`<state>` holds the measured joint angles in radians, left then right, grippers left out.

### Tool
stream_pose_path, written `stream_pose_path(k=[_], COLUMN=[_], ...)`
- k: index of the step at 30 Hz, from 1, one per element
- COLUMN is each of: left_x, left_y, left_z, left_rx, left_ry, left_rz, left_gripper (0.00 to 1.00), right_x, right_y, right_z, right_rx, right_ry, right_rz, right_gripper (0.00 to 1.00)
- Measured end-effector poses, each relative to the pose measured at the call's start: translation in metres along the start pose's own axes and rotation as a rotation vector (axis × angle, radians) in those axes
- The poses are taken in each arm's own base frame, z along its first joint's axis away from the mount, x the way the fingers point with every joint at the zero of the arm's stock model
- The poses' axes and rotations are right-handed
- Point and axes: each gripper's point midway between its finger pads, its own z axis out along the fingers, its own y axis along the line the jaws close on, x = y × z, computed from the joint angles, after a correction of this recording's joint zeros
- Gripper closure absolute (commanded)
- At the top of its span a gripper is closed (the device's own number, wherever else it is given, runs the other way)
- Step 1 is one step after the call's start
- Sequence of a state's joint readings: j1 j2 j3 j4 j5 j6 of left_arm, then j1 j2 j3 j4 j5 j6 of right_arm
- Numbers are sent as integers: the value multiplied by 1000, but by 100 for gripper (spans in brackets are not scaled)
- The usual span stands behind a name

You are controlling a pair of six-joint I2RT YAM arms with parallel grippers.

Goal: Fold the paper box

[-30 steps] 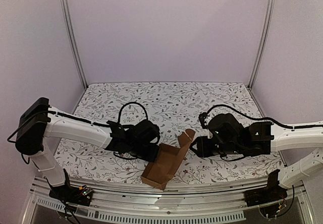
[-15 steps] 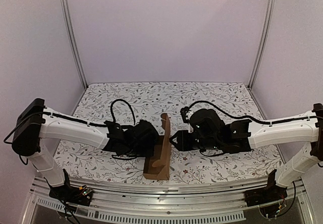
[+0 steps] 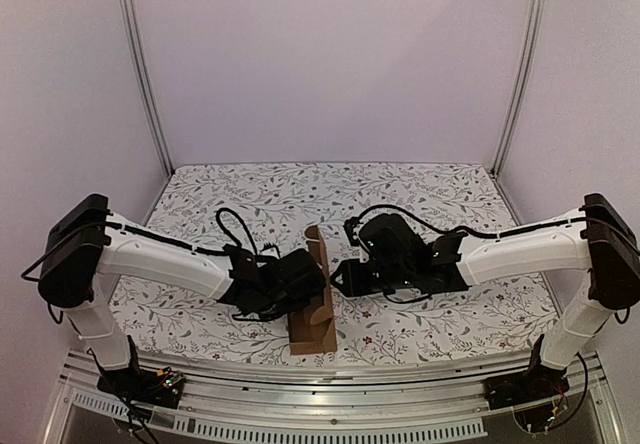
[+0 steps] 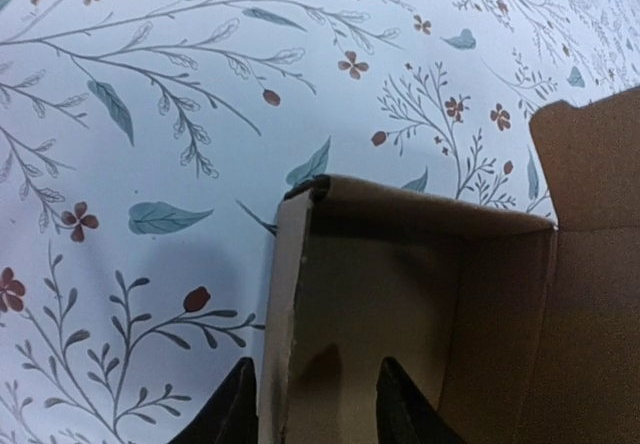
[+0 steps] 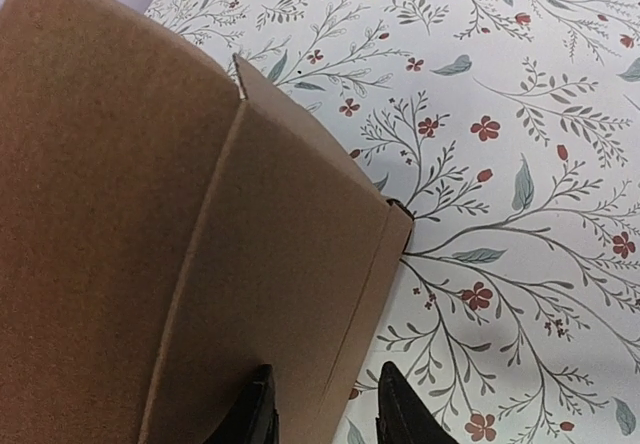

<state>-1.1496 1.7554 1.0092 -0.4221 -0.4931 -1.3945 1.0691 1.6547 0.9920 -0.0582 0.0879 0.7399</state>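
Observation:
The paper box [image 3: 312, 330] is plain brown cardboard and stands partly folded near the table's front edge, with one panel raised upright between my two grippers. My left gripper [image 3: 306, 286] is at its left side. In the left wrist view the left gripper [image 4: 315, 364] is open and straddles the box's [image 4: 400, 284] thin side wall, one finger outside, one inside, with a gap showing. My right gripper [image 3: 339, 276] meets the raised panel from the right. The right wrist view shows the right gripper [image 5: 323, 369] open against the box's [image 5: 150, 214] outer face, both fingers outside the panel.
The table wears a white cloth with a floral print [image 3: 330, 194]. Metal frame posts [image 3: 140, 74] stand at the back corners, pale walls beyond. A metal rail [image 3: 320, 384] runs along the near edge just in front of the box.
The right arm has swept left, pushing the box's open flap up and over, so the box now stands narrow. The left gripper, shut a moment ago, has opened around the side wall.

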Motion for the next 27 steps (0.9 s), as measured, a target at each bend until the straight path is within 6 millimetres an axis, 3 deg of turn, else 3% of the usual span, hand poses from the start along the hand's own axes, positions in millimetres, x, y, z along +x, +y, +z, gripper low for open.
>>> stream_pose_path(k=[7, 14, 23, 27], left_x=[0, -7, -37, -62], left_y=[-11, 4, 30, 39], left_z=[-1, -15, -46, -37], left_rx=[41, 51, 113, 136], left_ry=[-12, -29, -77, -80], left_rz=[-64, -73, 31, 75], left_gripper=[37, 29, 26, 37], right_x=[0, 3, -3, -2], right_y=[-10, -16, -21, -24], right_z=[6, 4, -32, -44], right_rx=[-4, 12, 41, 43], right_ry=[33, 51, 31, 30], right_rz=[-24, -66, -127, -141], right_gripper=[66, 66, 66, 67])
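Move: At the open tray of the paper box, the left hand is over the left side wall; that wall's middle is about 4 cm back, 1 cm left and 2 cm below. From the left hand, the tray's middle is some 5 cm right, 4 cm back and 3 cm below. The raised lid's middle is level with the left hand, about 7 cm right and 4 cm above. From the right hand, the lid's middle is about 3 cm left, level fore and aft and 3 cm lower. Spreading its fingers from about a third to three-quarters open, the left hand first edges 1 cm right, then backs away from the tray's left wall, about 7 cm left and 5 cm up, swinging forward a little at the end. The right hand sinks about 1 cm beside the lid, then draws some 4 cm right and 3 cm up, its opening unchanged. ##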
